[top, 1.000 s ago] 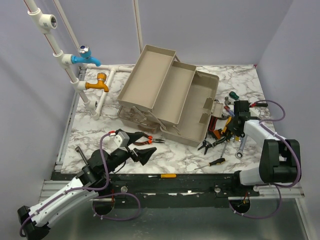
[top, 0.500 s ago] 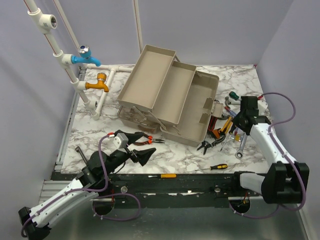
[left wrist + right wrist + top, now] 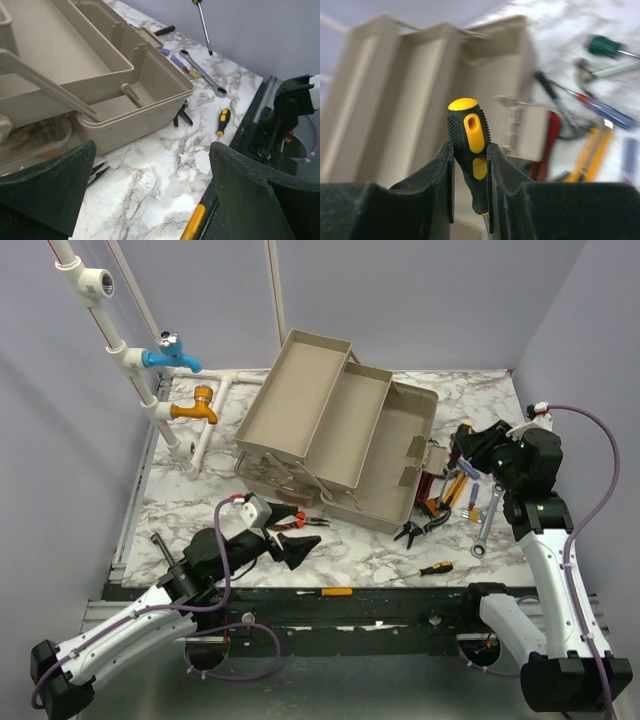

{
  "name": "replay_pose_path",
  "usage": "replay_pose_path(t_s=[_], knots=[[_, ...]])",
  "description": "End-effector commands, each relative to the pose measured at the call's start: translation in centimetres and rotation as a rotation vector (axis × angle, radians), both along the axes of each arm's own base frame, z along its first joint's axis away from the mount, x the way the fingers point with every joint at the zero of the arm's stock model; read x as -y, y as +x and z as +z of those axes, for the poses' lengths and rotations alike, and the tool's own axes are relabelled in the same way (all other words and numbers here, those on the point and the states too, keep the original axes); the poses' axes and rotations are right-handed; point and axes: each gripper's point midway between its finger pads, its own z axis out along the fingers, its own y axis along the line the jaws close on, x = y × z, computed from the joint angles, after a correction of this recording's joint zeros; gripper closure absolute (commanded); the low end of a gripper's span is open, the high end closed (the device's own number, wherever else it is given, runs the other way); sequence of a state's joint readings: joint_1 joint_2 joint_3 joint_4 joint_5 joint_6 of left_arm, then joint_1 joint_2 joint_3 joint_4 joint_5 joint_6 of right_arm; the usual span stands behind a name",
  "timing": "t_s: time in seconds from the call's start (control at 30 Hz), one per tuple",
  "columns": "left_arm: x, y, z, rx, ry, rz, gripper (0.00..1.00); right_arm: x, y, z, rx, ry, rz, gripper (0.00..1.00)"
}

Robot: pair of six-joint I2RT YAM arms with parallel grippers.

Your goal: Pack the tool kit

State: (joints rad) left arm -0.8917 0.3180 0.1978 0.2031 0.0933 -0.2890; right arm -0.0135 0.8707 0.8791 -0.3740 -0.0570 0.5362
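The tool kit's beige toolbox (image 3: 340,435) stands open mid-table with its trays folded out toward the back left. My right gripper (image 3: 463,445) hovers just right of the box, above the pile of loose tools (image 3: 450,492). It is shut on a black-and-yellow screwdriver (image 3: 470,145), handle up and shaft (image 3: 203,27) hanging down. My left gripper (image 3: 292,548) hovers well above the table near the front edge, left of centre, open and holding nothing. In the left wrist view its fingers (image 3: 47,192) frame bare marble.
A wrench (image 3: 485,525), black pliers (image 3: 410,531) and a small yellow-black screwdriver (image 3: 434,567) lie right of the box. Red-handled pliers (image 3: 290,523) rest by my left gripper. A yellow-handled tool (image 3: 335,591) lies on the front rail. White pipes with a blue tap (image 3: 170,355) and an orange tap (image 3: 195,407) stand back left.
My right gripper closed on the screwdriver, lifted it off the tool pile and swung up toward the toolbox. My left arm edged slightly right.
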Motion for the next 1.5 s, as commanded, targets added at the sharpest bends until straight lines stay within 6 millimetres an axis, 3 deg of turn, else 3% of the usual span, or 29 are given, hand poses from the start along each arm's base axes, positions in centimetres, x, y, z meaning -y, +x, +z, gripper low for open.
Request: replay_pose_path(t_s=[0.0,0.23,0.47,0.73,0.97,1.2,1.33,1.47], knots=[[2.7,-0.7,6.7,-0.052,-0.059,-0.113,0.01,-6.3,-0.4,5.9,0.266,0.118,0.359,0.98],[7.6,1.0,12.5,-0.127,-0.044,-0.21,0.01,-10.5,-1.8,9.8,0.427,0.278,0.628,0.99],[13.9,3.3,14.7,-0.197,-0.059,-0.332,0.01,-11.8,-3.6,13.1,0.512,0.382,0.731,0.98],[18.9,4.4,16.8,-0.243,-0.085,-0.478,0.16,-12.4,-4.9,14.1,0.52,0.425,0.788,0.98],[20.6,5.3,16.9,-0.258,-0.086,-0.504,0.29,-12.5,-5.8,13.8,0.515,0.45,0.8,0.98],[21.6,6.4,16.6,-0.26,-0.075,-0.483,0.47,-12.7,-6.5,13.6,0.514,0.476,0.816,0.98],[22.0,6.7,16.5,-0.251,-0.069,-0.482,0.7,-12.7,-6.8,13.8,0.52,0.481,0.818,0.98],[22.0,7.2,16.3,-0.246,-0.054,-0.458,0.99,-12.6,-6.8,13.9,0.523,0.478,0.81,0.98]])
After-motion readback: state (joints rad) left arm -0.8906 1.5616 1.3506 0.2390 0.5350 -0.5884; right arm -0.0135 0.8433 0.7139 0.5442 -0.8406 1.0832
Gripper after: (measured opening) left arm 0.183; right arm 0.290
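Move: The left hand, open and empty, is meant for the yellow-and-black screwdriver that hangs upright in the right fingers, about 36 cm to its right, 15 cm ahead and 4 cm higher. From the left hand the orange pliers lie some 9 cm ahead, 4 cm left and 20 cm down, and the tool box's open bin 28 cm ahead, 21 cm right and 16 cm down. The right hand has the left gripper about 36 cm to its left, 16 cm back and 4 cm below, and the same bin 11 cm ahead, 15 cm left and 21 cm down. The left hand sweeps some 22 cm to the right, rising about 15 cm early on and reaching a little forward, while its wrist turns clockwise and tips down, and its fingers close on the screwdriver just below the right fingers, pinching the lower end of the handle. Keeping its grip on the handle, the right hand brings the screwdriver to meet it, going up and left about equally, with a drift back towards its base, and swinging counter-clockwise by some 45 degrees as the fingers tip up to face the left gripper. ##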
